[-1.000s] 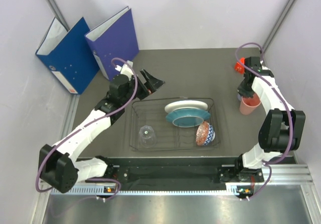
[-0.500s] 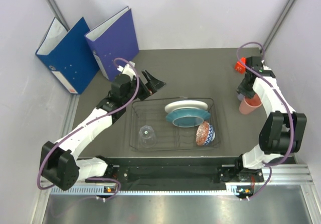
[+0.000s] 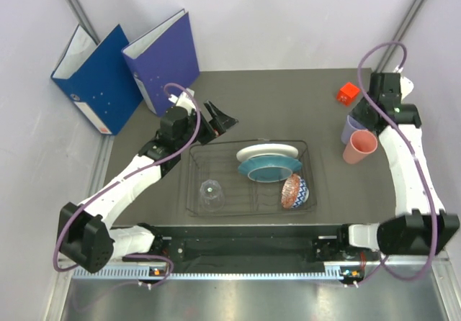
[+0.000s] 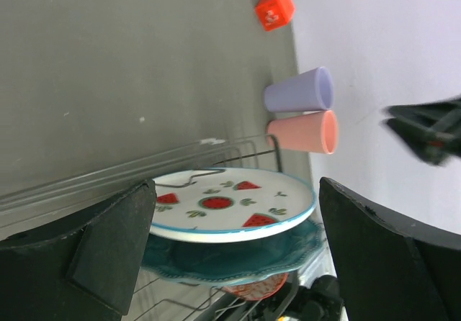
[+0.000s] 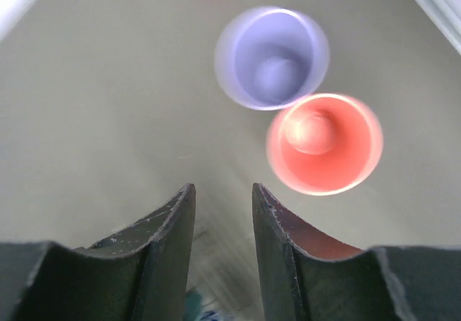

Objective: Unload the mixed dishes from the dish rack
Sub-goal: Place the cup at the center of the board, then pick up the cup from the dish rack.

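Note:
The dish rack [image 3: 193, 186] holds a white watermelon plate [image 3: 268, 152], a teal plate [image 3: 272, 170], a red-patterned bowl [image 3: 294, 191] and a clear glass [image 3: 210, 191]. A lavender cup [image 3: 353, 127] and a salmon-pink cup [image 3: 360, 147] stand upright side by side on the table, right of the rack. My left gripper [image 3: 220, 117] hovers open at the rack's back left corner, facing the white plate [image 4: 230, 204] and teal plate [image 4: 238, 252]. My right gripper [image 5: 223, 191] is open and empty above the lavender cup [image 5: 272, 58] and salmon-pink cup [image 5: 324, 145].
A small red block [image 3: 348, 93] lies behind the cups near the right wall. A blue and a purple binder stand at the back left. The side walls close in on both edges of the dark table.
My right gripper has opened, let go of the salmon-pink cup and lifted up and back from it. The cup stays beside the lavender one. My left arm has hardly moved.

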Available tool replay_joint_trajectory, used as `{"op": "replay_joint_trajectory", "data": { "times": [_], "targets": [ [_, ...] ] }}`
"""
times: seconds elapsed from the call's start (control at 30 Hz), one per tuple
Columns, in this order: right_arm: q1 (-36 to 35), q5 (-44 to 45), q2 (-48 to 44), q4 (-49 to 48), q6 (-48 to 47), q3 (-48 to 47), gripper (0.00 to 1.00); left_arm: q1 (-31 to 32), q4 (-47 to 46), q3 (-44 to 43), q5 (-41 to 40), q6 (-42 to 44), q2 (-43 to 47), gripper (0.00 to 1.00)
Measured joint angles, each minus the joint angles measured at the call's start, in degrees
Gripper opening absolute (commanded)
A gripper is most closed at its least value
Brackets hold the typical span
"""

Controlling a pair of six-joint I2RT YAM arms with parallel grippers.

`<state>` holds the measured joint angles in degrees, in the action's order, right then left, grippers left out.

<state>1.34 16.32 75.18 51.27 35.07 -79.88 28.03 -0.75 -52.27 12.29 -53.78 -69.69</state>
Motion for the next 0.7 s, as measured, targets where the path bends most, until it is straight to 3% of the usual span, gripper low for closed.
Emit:
{"op": "replay_joint_trajectory", "data": {
  "times": [0.13, 0.37, 0.53, 0.7],
  "targets": [
    [-6.12, -4.96, -12.24, -6.49, -1.03, 1.49, 0.54, 0.17, 5.18, -0.66, -2.45, 3.06, 0.44, 0.99],
    [-17.81, -15.89, -37.64, -28.5, -3.56, 17.38, 0.61, 6.99, 18.4, -2.82, -16.44, 13.38, 5.7, 0.99],
    [-22.56, -16.44, -36.54, -33.03, -5.75, 21.55, 0.62, 18.21, 25.27, -2.82, -25.94, 17.38, 12.07, 0.99],
    [-24.65, -16.61, -34.84, -33.24, -6.78, 26.38, 0.63, 23.45, 30.73, -2.49, -31.93, 17.16, 13.16, 0.99]
  ]
}}
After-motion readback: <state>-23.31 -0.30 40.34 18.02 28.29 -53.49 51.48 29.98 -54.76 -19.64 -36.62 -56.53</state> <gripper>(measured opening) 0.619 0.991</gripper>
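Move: The clear glass stands upside down in the rack, about 17 cm back from the left hand, 5 cm to its left and 17 cm below. From that hand the white plate is roughly 8 cm back and 12 cm right, the teal plate 12 cm back and 13 cm right. From the right hand the glass is some 43 cm left and 18 cm back; the pink cup is 3 cm back and 2 cm right, the purple cup 4 cm straight ahead, both 17 cm below. The right hand, already clear of the pink cup, sweeps about 17 cm left, rising and drawing back before sinking part-way, while its fingers open further, swing counter-clockwise some 40 degrees and tip up from the table to face across the rack. The wide-open left hand first dips and eases left, then pulls back some 10 cm over the rack towards the clear glass, rolling its left side up about 30 degrees so the fingers point more steeply down, and touches nothing yet. ##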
